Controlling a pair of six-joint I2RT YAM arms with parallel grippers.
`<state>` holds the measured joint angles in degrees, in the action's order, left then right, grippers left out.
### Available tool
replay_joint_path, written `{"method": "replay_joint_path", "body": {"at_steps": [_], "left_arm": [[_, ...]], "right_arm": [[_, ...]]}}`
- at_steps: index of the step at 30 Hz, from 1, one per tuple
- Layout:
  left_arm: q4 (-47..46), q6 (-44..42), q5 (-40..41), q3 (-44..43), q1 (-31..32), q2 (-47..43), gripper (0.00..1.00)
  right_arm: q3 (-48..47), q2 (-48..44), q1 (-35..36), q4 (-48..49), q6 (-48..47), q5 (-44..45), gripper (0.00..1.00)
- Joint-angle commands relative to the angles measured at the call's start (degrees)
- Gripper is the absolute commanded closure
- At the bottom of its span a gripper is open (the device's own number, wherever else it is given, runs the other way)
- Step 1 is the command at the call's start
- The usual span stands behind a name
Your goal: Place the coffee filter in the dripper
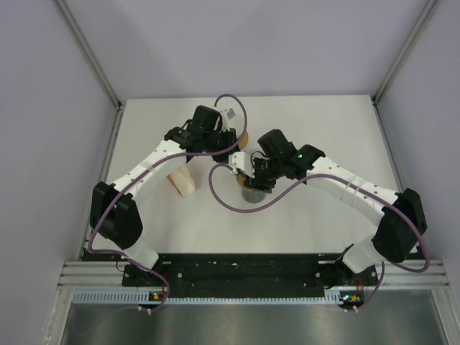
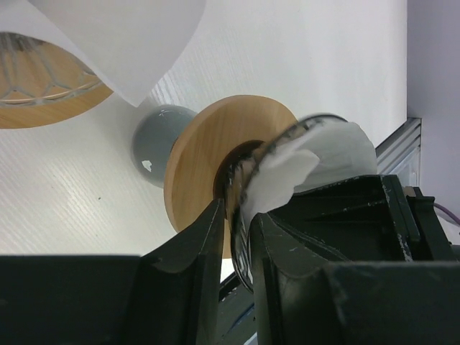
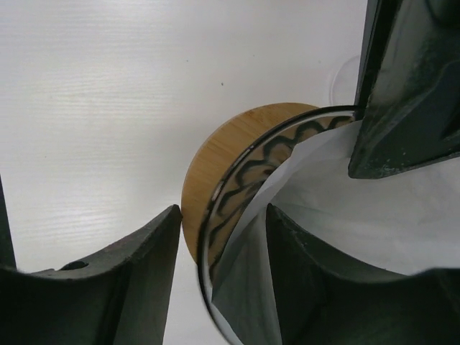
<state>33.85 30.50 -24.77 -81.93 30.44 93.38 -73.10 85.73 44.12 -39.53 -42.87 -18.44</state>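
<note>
The dripper (image 2: pixel 201 151) is a glass cone with a round wooden collar, held tipped on its side above the table. My left gripper (image 2: pixel 237 212) is shut on its glass rim. The white paper coffee filter (image 2: pixel 330 154) sits inside the cone, its edge reaching past the rim. In the right wrist view my right gripper (image 3: pixel 223 215) is open and straddles the rim: one finger is outside the dripper (image 3: pixel 215 158), the other inside the filter (image 3: pixel 374 208). From above, both grippers (image 1: pixel 233 140) (image 1: pixel 250 172) meet at the table's middle around the dripper (image 1: pixel 243 138).
A grey cup (image 1: pixel 253 194) stands on the table just under the right gripper and shows behind the collar (image 2: pixel 152 144). A stack of spare filters (image 1: pixel 181 180) sits left of centre, beside the left forearm. Purple cables loop over both arms.
</note>
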Motion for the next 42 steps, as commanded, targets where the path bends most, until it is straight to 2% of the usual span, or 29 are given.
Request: {"method": "replay_joint_path", "body": {"at_steps": [1,5,14,20,28,35,42], "left_arm": [[-2.29,0.17,-0.45,0.02,0.41,-1.19,0.74],[-2.47,-0.09,-0.19,-0.07,0.68,-1.45,0.74],[-2.38,-0.44,-0.19,-0.6,0.94,-1.54,0.74],[-1.06,-1.93,0.87,-2.88,0.94,-1.98,0.61],[-0.54,-2.73,0.52,-3.59,0.94,-2.07,0.51],[-0.09,-4.04,1.4,-4.38,0.94,-3.38,0.38],[0.43,-5.19,1.04,-5.61,0.94,-4.17,0.29]], "right_arm": [[-1.16,-2.58,-0.09,-1.6,0.59,-2.3,0.45],[-2.57,-4.52,-0.17,-1.43,1.74,-4.76,0.34],[-2.13,-9.53,-0.17,-0.37,2.88,-8.54,0.26],[-2.92,-11.38,-2.28,0.15,6.3,-12.06,0.25],[-2.22,-14.63,-7.38,4.9,12.46,-17.6,0.24],[-2.92,-15.33,-8.52,8.14,18.25,-15.76,0.24],[-3.28,-15.16,-9.58,12.8,26.25,-7.76,0.23]]}}
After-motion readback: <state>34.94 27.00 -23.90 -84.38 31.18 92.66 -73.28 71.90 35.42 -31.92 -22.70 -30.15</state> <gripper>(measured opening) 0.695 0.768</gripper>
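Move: At the far rim of the front dripper, the left fingers still pinch its edge and the filter paper; the dripper's middle lies about 4 cm back, 1 cm right and 3 cm below that hand. The second dripper is some 7 cm ahead, 6 cm left and 4 cm below the left hand; the filter pack is roughly 20 cm left, 4 cm back, 15 cm below. From the right hand at the near rim, the front dripper's middle is about 4 cm ahead, 1 cm left, 3 cm lower. Opening wider around the near rim, the right hand comes free, draws back about 3 cm as it starts to rise, then comes forward again while climbing to some 11 cm up, its fingers swinging about 25 degrees nearer to level. The left hand first stays put, then spreads its fingers, lets go of the far rim and filter, and lifts slightly off them. ##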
